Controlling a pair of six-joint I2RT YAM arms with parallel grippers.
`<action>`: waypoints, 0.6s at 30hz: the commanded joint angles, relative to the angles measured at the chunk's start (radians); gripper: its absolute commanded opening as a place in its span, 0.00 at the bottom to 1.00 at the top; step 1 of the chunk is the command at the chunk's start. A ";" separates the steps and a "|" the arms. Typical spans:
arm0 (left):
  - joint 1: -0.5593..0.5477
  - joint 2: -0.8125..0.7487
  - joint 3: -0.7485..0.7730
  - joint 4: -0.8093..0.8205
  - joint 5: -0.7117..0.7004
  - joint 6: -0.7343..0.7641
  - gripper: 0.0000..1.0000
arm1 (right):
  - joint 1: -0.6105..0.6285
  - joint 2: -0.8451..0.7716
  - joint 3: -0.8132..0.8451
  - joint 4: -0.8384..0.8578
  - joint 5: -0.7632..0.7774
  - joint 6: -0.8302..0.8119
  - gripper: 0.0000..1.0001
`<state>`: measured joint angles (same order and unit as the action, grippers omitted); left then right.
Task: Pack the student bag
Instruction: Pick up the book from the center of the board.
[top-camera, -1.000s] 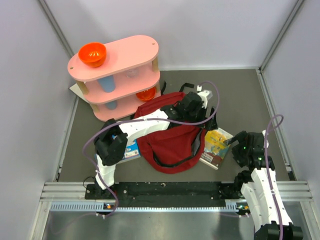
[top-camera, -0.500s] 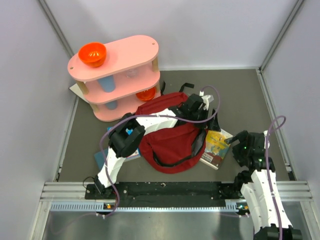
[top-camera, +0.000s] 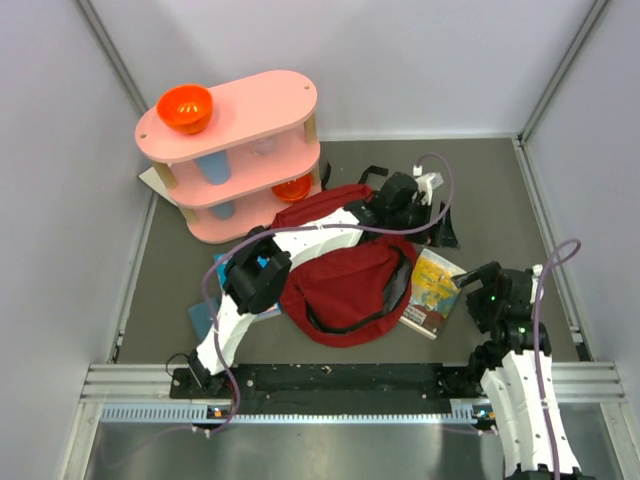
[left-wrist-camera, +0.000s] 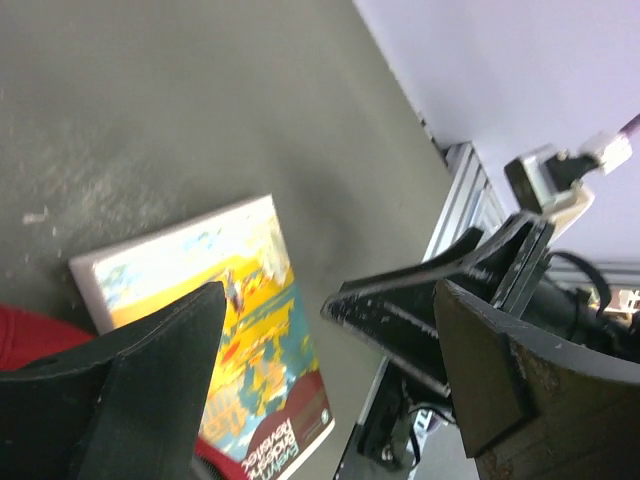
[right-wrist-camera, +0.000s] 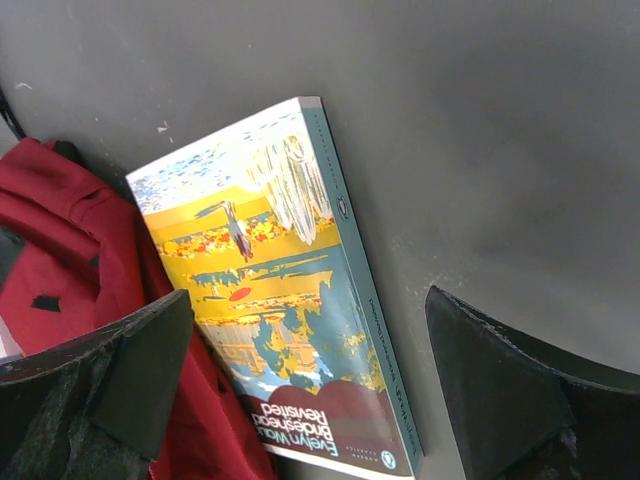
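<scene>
The student bag (top-camera: 340, 280) is a dark red backpack lying flat in the middle of the mat, its edge also showing in the right wrist view (right-wrist-camera: 70, 240). A book with a yellow and teal cover (top-camera: 435, 290) (right-wrist-camera: 280, 290) (left-wrist-camera: 230, 320) lies against the bag's right side. My left arm reaches across the bag, and its gripper (top-camera: 428, 222) (left-wrist-camera: 330, 380) hangs open and empty above the mat behind the book. My right gripper (top-camera: 468, 285) (right-wrist-camera: 310, 390) is open over the near right end of the book, touching nothing.
A pink three-tier shelf (top-camera: 240, 150) stands at the back left with an orange bowl (top-camera: 185, 108) on top and cups underneath. A blue book (top-camera: 205, 315) lies left of the bag. Black straps (top-camera: 372, 173) trail behind the bag. Walls close in both sides.
My left arm has swung right across the bag, carrying its open gripper past the bag's upper right corner. The right arm has barely moved, and the book has not shifted.
</scene>
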<state>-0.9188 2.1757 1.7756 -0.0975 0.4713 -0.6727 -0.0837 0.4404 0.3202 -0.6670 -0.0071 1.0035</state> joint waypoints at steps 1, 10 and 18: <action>0.003 0.103 0.122 -0.064 0.006 -0.065 0.88 | -0.013 -0.051 0.005 -0.020 0.051 0.018 0.98; 0.005 0.151 0.117 -0.131 -0.124 -0.033 0.88 | -0.011 -0.068 -0.004 -0.022 0.021 0.004 0.96; 0.001 0.139 0.085 -0.229 -0.269 0.042 0.87 | -0.013 -0.065 -0.026 0.026 -0.034 -0.017 0.96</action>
<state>-0.9184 2.3386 1.8828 -0.2573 0.3195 -0.6884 -0.0837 0.3813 0.3111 -0.6941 -0.0025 1.0061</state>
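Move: The book on the board lies some 14 cm below my left hand, about 5 cm back and 1 cm to the right of it. The red bag's middle is roughly 19 cm to my left hand's left, level with it fore and aft and 12 cm below, with its edge close against the book's left side. My open right gripper waits some 9 cm back, 10 cm right and 9 cm lower; from that hand the book lies about 9 cm left, 4 cm ahead and 5 cm below. I bring my left hand down onto the upper left part of the book beside the red bag: after a brief lift and swing right of about a centimetre each, it sinks a good 9 cm, easing roughly 2 cm forward and 2 cm back to the left. As it goes down I tip its fingers some 15 degrees further towards the table, keeping them wide open; contact with the book can't be made out. ##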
